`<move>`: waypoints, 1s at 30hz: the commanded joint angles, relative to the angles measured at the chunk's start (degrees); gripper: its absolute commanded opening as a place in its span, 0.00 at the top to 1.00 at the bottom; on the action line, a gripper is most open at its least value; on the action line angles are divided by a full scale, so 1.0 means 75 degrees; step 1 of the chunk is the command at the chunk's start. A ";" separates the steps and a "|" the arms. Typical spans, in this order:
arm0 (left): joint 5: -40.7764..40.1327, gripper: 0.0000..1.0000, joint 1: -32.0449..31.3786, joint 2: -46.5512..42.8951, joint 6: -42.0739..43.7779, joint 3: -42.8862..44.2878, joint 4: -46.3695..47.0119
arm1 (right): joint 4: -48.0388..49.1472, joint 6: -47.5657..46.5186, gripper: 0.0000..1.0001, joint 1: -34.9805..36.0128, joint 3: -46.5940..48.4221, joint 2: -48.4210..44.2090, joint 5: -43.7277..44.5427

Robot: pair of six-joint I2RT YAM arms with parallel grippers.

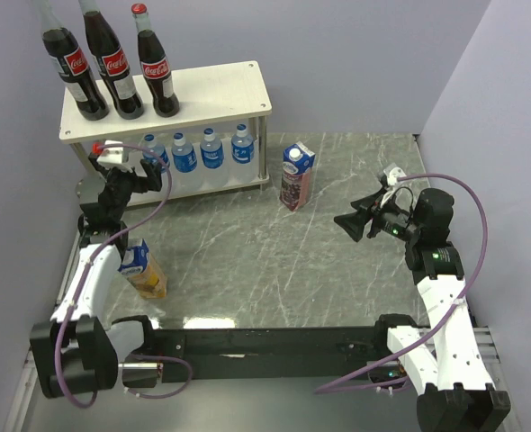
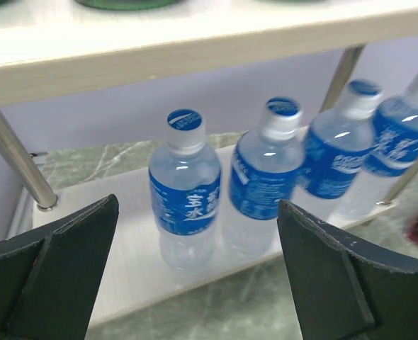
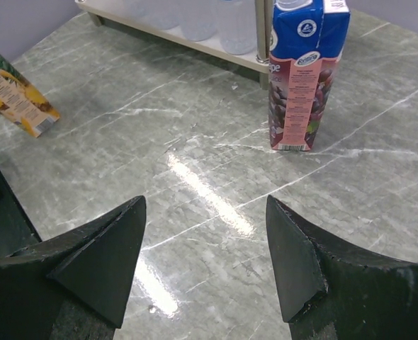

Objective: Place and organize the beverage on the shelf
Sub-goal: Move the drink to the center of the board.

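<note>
The shelf [image 1: 216, 83] stands at the back left. Three cola bottles [image 1: 115, 63] stand on its top board, and several blue-labelled water bottles [image 1: 198, 151] line its lower board [image 2: 124, 262]. My left gripper [image 1: 147, 169] hangs open and empty just in front of the leftmost water bottle [image 2: 185, 191], which shows between its fingers [image 2: 74, 248]. A purple juice carton [image 1: 296, 176] stands upright on the table right of the shelf, also in the right wrist view [image 3: 304, 78]. A yellow carton [image 1: 145, 271] sits by the left arm. My right gripper [image 1: 354, 225] is open over bare table, pointing left.
The grey marble table [image 1: 247, 261] runs between the arms. Lilac walls close the back and both sides. A silver shelf leg [image 2: 18, 163] stands left of the left gripper. The yellow carton [image 3: 14, 92] shows tilted at the left edge of the right wrist view.
</note>
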 commanded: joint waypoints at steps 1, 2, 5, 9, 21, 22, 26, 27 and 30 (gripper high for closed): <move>-0.0045 0.00 0.0016 -0.0726 -0.0661 0.0223 -0.0645 | 0.0013 -0.0222 0.25 -0.0047 0.0204 -0.0093 -0.0308; -0.0010 0.00 0.0016 -0.0971 -0.0732 0.0223 -0.0889 | 0.0001 -0.0245 0.25 -0.0047 0.0204 -0.0081 -0.0320; -0.0010 0.01 0.0016 -0.1289 -0.1095 0.0352 -0.1359 | -0.0069 -0.0351 0.25 -0.0047 0.0215 -0.0058 -0.0344; 0.0049 0.00 0.0027 -0.1887 -0.1506 0.0458 -0.2354 | -0.0268 -0.0596 0.25 -0.0047 0.0297 0.0118 -0.0402; -0.0431 0.01 0.0027 -0.3832 -0.1858 -0.0573 -0.2708 | -0.0257 -0.1183 0.25 0.0221 0.0636 0.1265 0.0508; -0.0431 0.01 0.0016 -0.3914 -0.1881 -0.0666 -0.2697 | -0.0292 -0.1206 0.25 0.0547 0.0893 0.1417 0.0674; -0.0303 0.01 0.0027 -0.4056 -0.1870 -0.0691 -0.2836 | -0.0281 -0.1242 0.25 0.1194 0.1585 0.2329 0.1670; -0.0279 0.01 0.0016 -0.4067 -0.1881 -0.0679 -0.2895 | -0.0315 -0.1207 0.26 0.1288 0.1749 0.2484 0.1776; -0.0197 0.01 0.0016 -0.4196 -0.1881 -0.0679 -0.2908 | -0.0409 -0.1066 0.26 0.1698 0.2359 0.2965 0.2198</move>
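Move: The red grape juice carton stands about 17 cm ahead of my right hand, 10 cm to its left and 8 cm below. The rightmost water bottle is some 14 cm left of that carton and 4 cm farther out. From my left hand, the carton is about 6 cm ahead and 36 cm right. The leftmost water bottle is roughly 10 cm ahead of my left hand and 1 cm right; the orange juice carton is some 14 cm back and 2 cm right. I draw my empty left hand back about 11 cm, away from the leftmost water bottle and clear of the shelf, rising some 3 cm and rolling its left side down. My right hand first sinks about 3 cm nearly in place, then sets off forward some 6 cm and a little left towards the grape carton, fingers open, touching nothing yet. ##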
